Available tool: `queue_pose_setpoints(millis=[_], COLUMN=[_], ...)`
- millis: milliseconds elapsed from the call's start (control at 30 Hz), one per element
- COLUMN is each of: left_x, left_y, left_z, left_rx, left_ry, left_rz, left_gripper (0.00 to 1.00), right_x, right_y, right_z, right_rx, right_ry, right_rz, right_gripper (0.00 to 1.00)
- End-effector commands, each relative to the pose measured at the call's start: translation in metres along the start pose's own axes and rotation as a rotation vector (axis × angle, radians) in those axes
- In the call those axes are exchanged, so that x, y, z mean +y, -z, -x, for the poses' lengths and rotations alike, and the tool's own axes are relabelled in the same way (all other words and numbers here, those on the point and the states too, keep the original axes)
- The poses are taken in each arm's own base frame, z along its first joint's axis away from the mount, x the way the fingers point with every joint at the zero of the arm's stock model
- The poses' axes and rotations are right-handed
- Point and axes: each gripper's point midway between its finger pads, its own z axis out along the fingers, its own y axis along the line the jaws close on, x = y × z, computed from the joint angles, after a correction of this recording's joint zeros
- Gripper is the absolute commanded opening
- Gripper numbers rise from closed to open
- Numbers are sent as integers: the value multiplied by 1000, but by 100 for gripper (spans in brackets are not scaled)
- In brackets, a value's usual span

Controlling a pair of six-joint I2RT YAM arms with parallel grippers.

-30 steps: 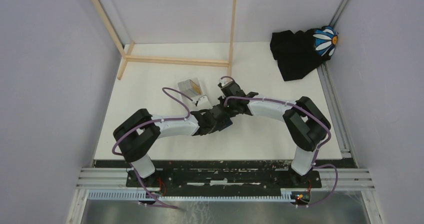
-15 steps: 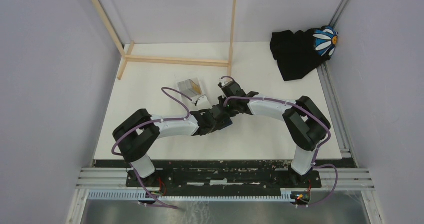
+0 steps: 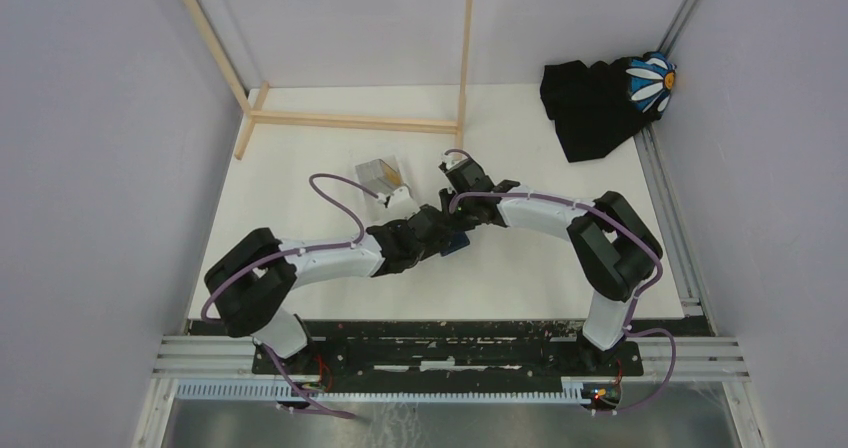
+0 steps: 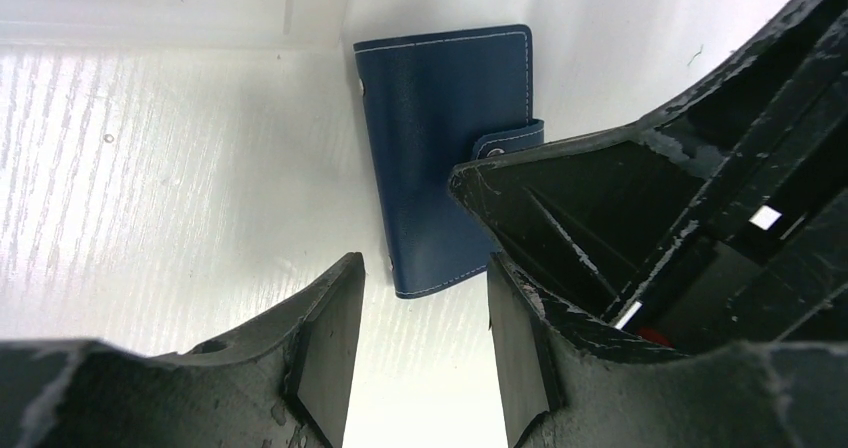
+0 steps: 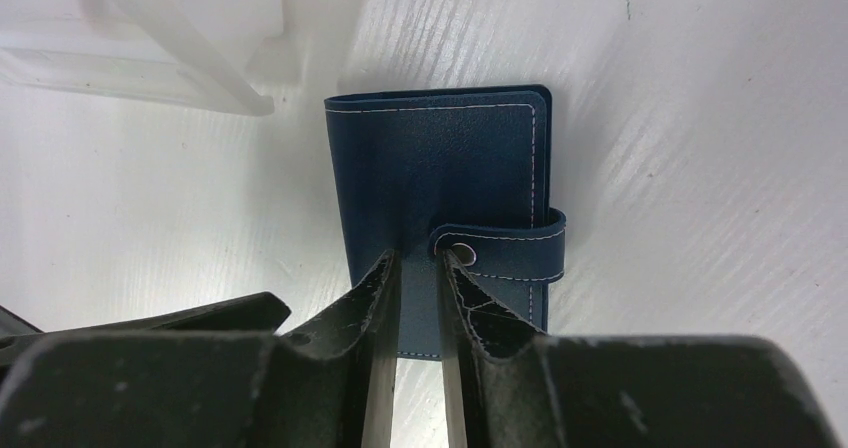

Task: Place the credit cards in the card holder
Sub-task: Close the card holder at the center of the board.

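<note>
The card holder [image 5: 450, 173] is a navy wallet lying shut on the white table, its strap snapped over the front. From above, only a blue corner of the card holder [image 3: 456, 241] shows between the two wrists. My right gripper [image 5: 415, 260] is just over the wallet's face beside the snap, jaws a narrow gap apart with nothing in them. My left gripper [image 4: 424, 268] is open and empty, just short of the near edge of the card holder [image 4: 440, 138]. The credit cards [image 3: 384, 176], silvery and orange-brown, sit in a clear plastic box.
The clear plastic box [image 5: 170, 48] stands just beyond the wallet, to its left. A wooden frame [image 3: 350, 121] stands at the back of the table. A black cloth with a daisy print [image 3: 600, 103] lies at the back right.
My right gripper's jaws have parted from shut to a narrow gap. My left arm has risen a little, baring more of the wallet from above.
</note>
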Motion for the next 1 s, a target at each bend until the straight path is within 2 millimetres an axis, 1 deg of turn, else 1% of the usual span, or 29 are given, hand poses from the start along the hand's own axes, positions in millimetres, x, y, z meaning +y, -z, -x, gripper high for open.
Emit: queue_pose_setpoints(millis=[0, 67, 167, 200, 267, 533, 600, 667, 733, 867, 900, 967], left_x=[-23, -23, -21, -19, -17, -12, -12, -8, -4, 9, 12, 19], left_y=[15, 20, 27, 28, 32, 48, 54, 60, 68, 88, 93, 103], left_z=[32, 37, 40, 45, 49, 60, 67, 76, 87, 119, 126, 140], left_rx=[-105, -121, -124, -148, -160, -198, -219, -248, -290, -414, -443, -502], left_ry=[21, 17, 9, 8, 12, 18, 23, 19, 16, 30, 33, 30], left_rz=[-86, -87, -86, -77, -76, -73, -72, -57, -35, 20, 36, 64], left_gripper=[57, 56, 56, 56, 57, 57, 57, 57, 57, 57, 57, 57], right_x=[10, 13, 17, 18, 21, 26, 25, 19, 10, -16, -23, -39], right_y=[15, 18, 24, 26, 29, 44, 51, 58, 67, 91, 98, 114], right_z=[15, 18, 25, 27, 31, 43, 46, 47, 49, 51, 52, 55], right_rx=[-31, -41, -58, -63, -69, -98, -112, -126, -144, -177, -189, -222], right_ry=[27, 27, 30, 31, 34, 42, 44, 50, 54, 50, 48, 45], right_rz=[29, 39, 48, 52, 57, 62, 50, 17, -32, -175, -217, -304], right_gripper=[26, 27, 28, 29, 30, 33, 34, 38, 39, 41, 47, 54])
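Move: The closed card holder lies flat almost under the right hand, its middle about 2 cm ahead and 2 cm below. From the left hand it is some 6 cm ahead, 2 cm to the right and 4 cm down. The clear tray stands about 9 cm farther out than the holder and 12 cm to its left; the wooden bar's near end is some 13 cm beyond the holder and 2 cm to its right. Up and away from the card holder go both hands, slowly at first, then swinging apart. The left rises about 10 cm and late on veers some 6 cm to its left, fingers still half open and tipping up roughly 15 degrees as the hand turns a little counter-clockwise; the right climbs about 7 cm, drifts right near the end, and spreads its fingers from a quarter to half open. ##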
